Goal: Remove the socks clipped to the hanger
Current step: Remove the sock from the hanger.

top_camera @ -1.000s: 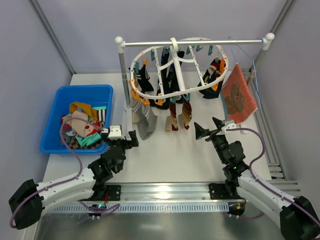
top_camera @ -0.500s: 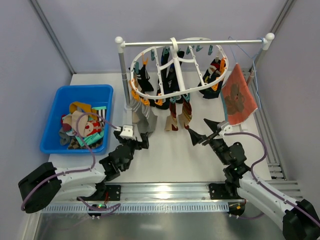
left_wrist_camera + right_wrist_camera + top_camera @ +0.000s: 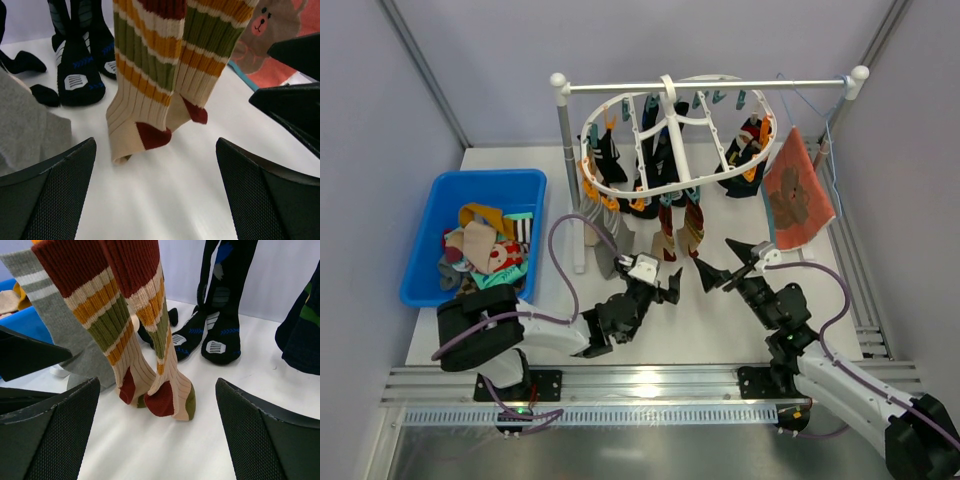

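Observation:
The white oval hanger [image 3: 672, 186] hangs from the rail with socks clipped round it. A beige pair with red, yellow and green stripes [image 3: 678, 232] [image 3: 150, 90] [image 3: 150, 365] hangs down well above the table. A grey sock [image 3: 610, 245] [image 3: 65, 340] hangs to its left, and black socks [image 3: 605, 160] [image 3: 80, 65] [image 3: 215, 325] hang behind. My left gripper [image 3: 668, 283] [image 3: 155, 195] is open, low, just in front of the striped pair. My right gripper [image 3: 715, 256] [image 3: 157, 435] is open too, facing the same pair from the right. Neither touches a sock.
A blue bin [image 3: 485, 178] holding loose socks stands at the left. An orange-red printed cloth [image 3: 798, 195] [image 3: 270, 30] hangs on a thin blue wire hanger at the right end of the rail stand [image 3: 720, 85]. The stand's post [image 3: 565, 160] rises left of the hanger.
My left arm has swung right, from beside the blue bin to just in front of the striped socks. My right gripper shifted slightly left towards them. Both stayed open.

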Controlling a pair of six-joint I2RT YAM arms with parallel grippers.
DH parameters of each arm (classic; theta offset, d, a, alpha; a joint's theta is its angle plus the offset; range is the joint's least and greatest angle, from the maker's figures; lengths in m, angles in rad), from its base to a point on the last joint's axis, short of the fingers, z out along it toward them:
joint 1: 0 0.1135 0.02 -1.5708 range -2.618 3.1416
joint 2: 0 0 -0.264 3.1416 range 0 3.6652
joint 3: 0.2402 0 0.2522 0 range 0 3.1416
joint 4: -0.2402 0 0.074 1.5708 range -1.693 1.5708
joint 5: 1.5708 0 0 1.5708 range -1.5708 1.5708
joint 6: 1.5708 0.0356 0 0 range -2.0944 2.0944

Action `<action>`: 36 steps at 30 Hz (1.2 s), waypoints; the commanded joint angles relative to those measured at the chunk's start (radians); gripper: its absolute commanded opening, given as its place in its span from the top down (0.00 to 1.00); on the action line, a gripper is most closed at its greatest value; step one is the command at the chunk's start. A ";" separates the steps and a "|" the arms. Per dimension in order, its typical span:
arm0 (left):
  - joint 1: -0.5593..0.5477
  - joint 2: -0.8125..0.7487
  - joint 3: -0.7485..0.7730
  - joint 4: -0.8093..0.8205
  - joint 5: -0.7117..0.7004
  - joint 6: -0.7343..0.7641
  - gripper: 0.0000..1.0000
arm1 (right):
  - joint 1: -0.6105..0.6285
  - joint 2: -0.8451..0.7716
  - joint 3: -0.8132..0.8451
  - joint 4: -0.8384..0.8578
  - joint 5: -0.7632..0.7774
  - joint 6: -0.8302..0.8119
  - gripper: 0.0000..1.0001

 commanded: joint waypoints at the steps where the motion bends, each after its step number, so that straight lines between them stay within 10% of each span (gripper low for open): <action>1: -0.002 0.060 0.059 0.159 -0.057 0.046 0.00 | 0.005 -0.023 0.013 0.032 0.002 -0.006 0.04; 16: 0.073 0.303 0.230 0.232 -0.206 0.037 0.03 | 0.007 -0.078 0.005 0.013 -0.012 -0.005 0.03; 25: 0.076 0.404 0.226 0.467 -0.185 0.150 0.45 | 0.015 -0.081 0.047 -0.030 -0.029 -0.016 0.04; 29: 0.076 0.413 0.228 0.481 -0.186 0.152 0.97 | 0.031 -0.089 0.082 -0.076 -0.010 -0.026 0.04; 36: 0.076 0.392 0.196 0.483 -0.172 0.132 1.00 | 0.175 -0.150 0.238 -0.240 0.074 -0.048 0.08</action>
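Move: The left striped sock hangs about 7 cm ahead of the left hand and 2 cm to its right, its middle roughly level with the open fingers. Its twin, the right striped sock, hangs some 5 cm farther right and just a bit farther out; the grey sock is about 5 cm ahead of the hand and 9 cm to its left. From the right hand, the left striped sock lies roughly 5 cm ahead and 9 cm to the left, about level. The left hand's fingertips pinch the left striped sock low down, just above its foot. The hand first veers about 3 cm right, then works forward and down, some 6 cm out and 5 cm lower overall, turning about 15 degrees counter-clockwise as the wide-open fingers shut fully. The open, empty right hand rises about 5 cm, mostly at the end, drawing slightly back and left. ##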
